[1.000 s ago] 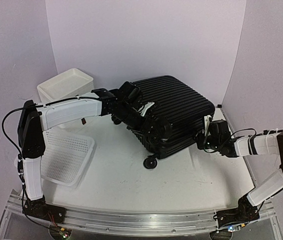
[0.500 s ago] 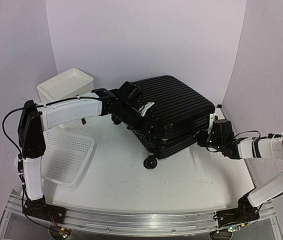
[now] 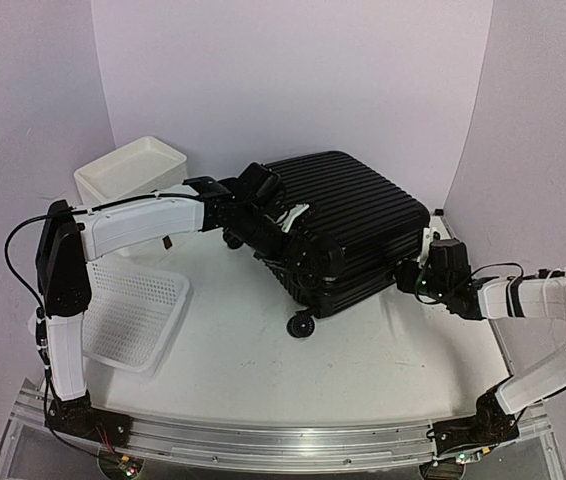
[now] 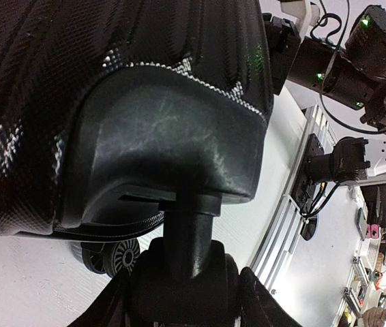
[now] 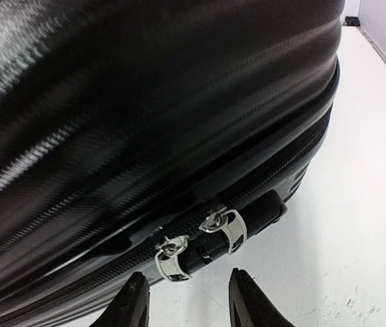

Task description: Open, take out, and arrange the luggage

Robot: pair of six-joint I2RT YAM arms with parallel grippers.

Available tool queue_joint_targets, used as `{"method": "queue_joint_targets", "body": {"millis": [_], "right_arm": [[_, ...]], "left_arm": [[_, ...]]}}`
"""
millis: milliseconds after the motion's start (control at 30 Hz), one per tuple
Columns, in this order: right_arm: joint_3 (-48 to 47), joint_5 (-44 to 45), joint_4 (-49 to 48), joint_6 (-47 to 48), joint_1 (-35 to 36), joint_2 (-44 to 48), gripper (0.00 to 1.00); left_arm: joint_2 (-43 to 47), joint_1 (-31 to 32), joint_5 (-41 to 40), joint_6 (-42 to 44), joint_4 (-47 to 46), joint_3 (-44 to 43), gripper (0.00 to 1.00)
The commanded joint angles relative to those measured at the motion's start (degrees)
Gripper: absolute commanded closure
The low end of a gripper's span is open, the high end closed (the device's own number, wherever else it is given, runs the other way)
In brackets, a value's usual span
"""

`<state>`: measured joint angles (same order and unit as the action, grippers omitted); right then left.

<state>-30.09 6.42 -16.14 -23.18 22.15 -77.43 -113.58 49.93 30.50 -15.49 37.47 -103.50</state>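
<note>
The luggage [image 3: 348,222], a black ribbed hard-shell suitcase, lies tilted at the table's middle. My left gripper [image 3: 295,250] is at its front left corner. In the left wrist view that gripper [image 4: 186,296] is shut on a black caster wheel [image 4: 187,272], whose stem runs up into the corner housing [image 4: 166,150]. My right gripper [image 3: 408,273] sits at the suitcase's right side. Its jaws [image 5: 187,300] stand open just short of two silver zipper pulls [image 5: 172,262] on the closed zipper, with nothing between the fingers.
A white drawer box [image 3: 128,172] stands at the back left. A white perforated basket [image 3: 135,310] lies at the left front. Another caster wheel [image 3: 301,324] sticks out at the suitcase's near corner. An aluminium rail [image 3: 283,440] runs along the near edge.
My right gripper has risen a little and turned, staying at the suitcase's side. The left arm and the suitcase have not moved.
</note>
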Motion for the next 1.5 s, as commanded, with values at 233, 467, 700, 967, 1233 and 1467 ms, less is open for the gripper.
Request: {"method": "queue_joint_targets", "body": {"millis": [233, 467, 700, 967, 1233, 1467], "right_arm": [[-2.5, -2.4, -11.4, 9.3, -0.3, -7.5, 0.62], [-2.5, 1.4, -14.3, 16.2, -0.2, -8.7, 0.64], [-2.8, -0.1, -18.2, 22.5, -0.2, -10.5, 0.76], [-2.3, 2.4, -19.0, 27.5, -0.4, -10.7, 1.0], [-1.5, -16.9, -16.3, 23.8, -7.8, -8.1, 1.0], [-7.1, -40.4, -6.9, 26.7, -10.8, -11.3, 1.0]], "left_arm": [[3.0, -0.4, 3.4, -1.0, -9.8, -6.7, 0.81], [2.9, -0.4, 3.4, -1.0, -9.8, -6.6, 0.81], [2.2, -0.4, 3.9, -1.7, -9.8, -6.8, 0.81], [2.6, -0.4, 3.8, -1.5, -9.8, -6.3, 0.81], [2.9, -0.4, 3.3, -1.2, -9.8, -5.9, 0.81], [2.7, -0.4, 3.3, -1.5, -9.8, -6.4, 0.82]]}}
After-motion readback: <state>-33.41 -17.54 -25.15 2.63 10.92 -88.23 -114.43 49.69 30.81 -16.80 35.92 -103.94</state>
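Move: The nearer zipper pull of the luggage hangs about 3 cm ahead of the right fingertips, 1 cm left and 2 cm below. The second pull is some 2 cm beyond that one and 3 cm to its right. From the right hand, the luggage's body centres roughly 12 cm ahead and 12 cm left; its lower front wheel lies 7 cm back and 20 cm left. The nearer pull is about 10 cm ahead and 16 cm right of the left hand, well below it. Dip the open right gripper, then push about 3 cm forward to the nearer zipper pull, rolling its left side down some 20 degrees while the fingers close and pinch the tab. With the fingertips nearly in place, swing the hand counter-clockwise and ease part of the roll back. Keep the left gripper holding the luggage's upper caster stem. ##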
